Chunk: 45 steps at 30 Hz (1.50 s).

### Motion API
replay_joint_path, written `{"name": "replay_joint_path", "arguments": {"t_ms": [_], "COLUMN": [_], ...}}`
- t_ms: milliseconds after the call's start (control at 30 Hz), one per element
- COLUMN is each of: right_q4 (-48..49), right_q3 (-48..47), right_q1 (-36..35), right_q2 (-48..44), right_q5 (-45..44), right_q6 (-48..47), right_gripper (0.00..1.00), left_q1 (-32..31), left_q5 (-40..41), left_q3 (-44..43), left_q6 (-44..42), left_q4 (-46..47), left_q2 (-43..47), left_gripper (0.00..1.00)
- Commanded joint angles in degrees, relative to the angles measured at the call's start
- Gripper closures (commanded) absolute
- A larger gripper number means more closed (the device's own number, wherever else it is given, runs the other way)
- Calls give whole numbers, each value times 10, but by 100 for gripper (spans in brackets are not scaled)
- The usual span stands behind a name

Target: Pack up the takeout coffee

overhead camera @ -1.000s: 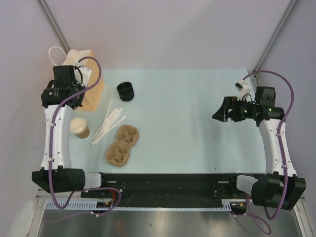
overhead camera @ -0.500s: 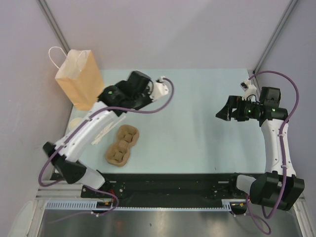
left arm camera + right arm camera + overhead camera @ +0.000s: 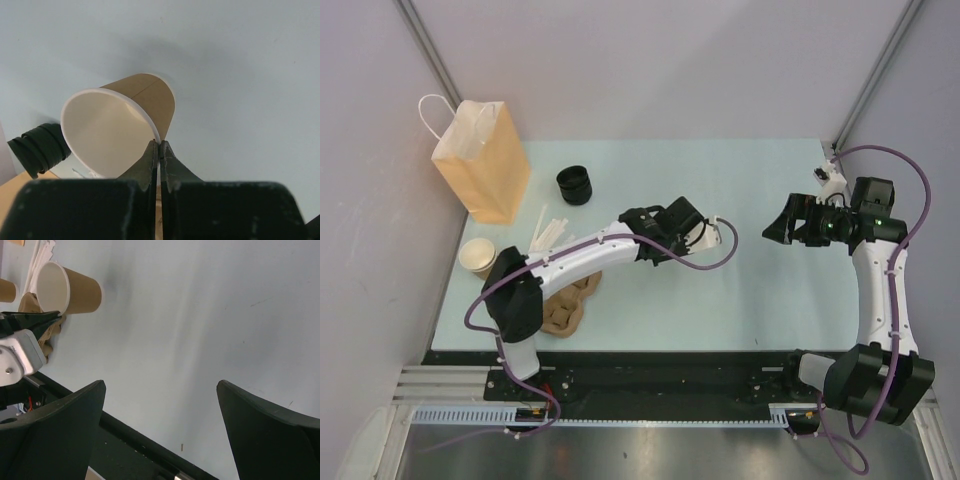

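A lidless brown paper cup (image 3: 125,125) with a white inside hangs tipped on its side above the pale table. My left gripper (image 3: 159,145) is shut on its rim, one finger inside and one outside. The right wrist view shows the same cup (image 3: 70,287) at upper left, with the left gripper (image 3: 60,316) pinching its lower rim. From above, the left gripper (image 3: 705,232) sits over the table's middle and hides the cup. No lidded takeout coffee is in view. My right gripper (image 3: 775,228) hovers open at the right, with nothing between its fingers (image 3: 161,383).
A tan paper bag (image 3: 480,160) stands at the back left. A stack of black lids (image 3: 574,184) sits beside it. Another open cup (image 3: 478,257), white sticks (image 3: 542,240) and a cardboard cup carrier (image 3: 565,300) lie at the left front.
My left arm has swung from the paper bag, past the black lids, out to the table's middle. The right arm has barely shifted.
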<state>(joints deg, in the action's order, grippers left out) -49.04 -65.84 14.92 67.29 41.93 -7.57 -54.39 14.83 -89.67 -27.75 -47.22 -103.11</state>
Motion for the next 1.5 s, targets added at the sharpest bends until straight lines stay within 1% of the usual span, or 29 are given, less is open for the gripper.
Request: {"name": "replay_joint_path", "arguments": {"t_ms": [0, 167, 700, 800, 833, 900, 933, 967, 1000, 1067, 1100, 1133, 1167, 1200, 1233, 1267, 1300, 1333, 1367, 1433, 1467], "right_q4": [1, 2, 2, 2, 1, 2, 2, 1, 2, 2, 2, 2, 3, 1, 1, 0, 1, 2, 3, 3, 3], "right_q3": [-3, -3, -3, -2, -2, -3, -3, -3, -3, -3, -2, -3, -3, -3, -2, -3, -3, -3, -3, -3, -2], "right_q1": [5, 6, 8, 8, 8, 9, 9, 10, 9, 9, 9, 9, 9, 9, 9, 10, 10, 10, 10, 10, 10], "right_q2": [7, 11, 13, 10, 10, 10, 10, 10, 10, 9, 10, 8, 8, 7, 7, 7, 7, 7, 7, 8, 9], "right_q5": [2, 3, 4, 3, 4, 4, 5, 5, 6, 7, 8, 8, 8, 8, 9, 10, 11, 12, 13, 14, 15], "right_q6": [-3, -2, -2, -2, -2, -3, -2, -2, -2, -2, -2, -2, -2, -3, -2, -2, -2, -2, -2, -3, -4], "right_gripper": [0, 0, 0, 0, 0, 0, 0, 0, 0, 0, 0, 0, 0, 0, 1, 0, 0, 0, 0, 0, 0], "left_q1": [-14, -16, -47, -49, -50, -49, -50, -50, -50, -50, -50, -49, -50, -48, -47, -40, -32, -24, -2, 28, 66], "left_q5": [-6, -35, -42, -46, -48, -50, -52, -53, -57, -63, -65, -67, -71, -71, -73, -80, -85, -88, -90, -103, -113], "left_q3": [9, 21, 21, 20, 20, 14, 10, -1, -7, -30, -43, -59, -95, -112, -129, -159, -175, -189, -217, -264, -277], "left_q6": [29, 37, 50, 50, 50, 52, 54, 56, 59, 65, 67, 68, 67, 62, 57, 46, 45, 42, 42, 56, 65], "left_q4": [55, 60, 64, 60, 57, 53, 43, 36, 30, 12, 4, -20, -32, -43, -59, -65, -72, -82, -88, -112, -116], "left_q2": [-3, -6, -38, -39, -36, -32, -32, -31, -31, -23, -20, -13, -7, -1, 18, 27, 35, 47, 49, 51, 51], "left_gripper": [100, 98, 96, 89, 85, 80, 74, 71, 64, 58, 53, 50, 47, 36, 30, 25, 16, 14, 12, 10, 9]}}
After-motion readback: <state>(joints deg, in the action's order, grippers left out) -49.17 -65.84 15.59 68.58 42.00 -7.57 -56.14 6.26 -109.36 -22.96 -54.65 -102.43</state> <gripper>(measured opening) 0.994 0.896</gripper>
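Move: Just under the left hand, which still pinches the tilted coffee cup by its rim, is the bare table spot it is meant for: some 13 cm down, about 2 cm to the right and 1 cm back. From the hand, the brown cup carriers lie about 19 cm left and 7 cm back, the black lids 18 cm left and 14 cm ahead, the stirrers 24 cm left and 3 cm ahead. From the right hand that spot is about 23 cm left, level ahead, 21 cm below. Easing the pinched cup down, back and to the right by about 4 cm each way, the left hand sets it onto the bare table, slowing almost to a stop as its fingers part and let go of the rim. With the fingers spreading nearly fully wide, it then rises quickly, some 15 cm, drifting slightly forward off the cup while the wrist tilts about 15 degrees. ##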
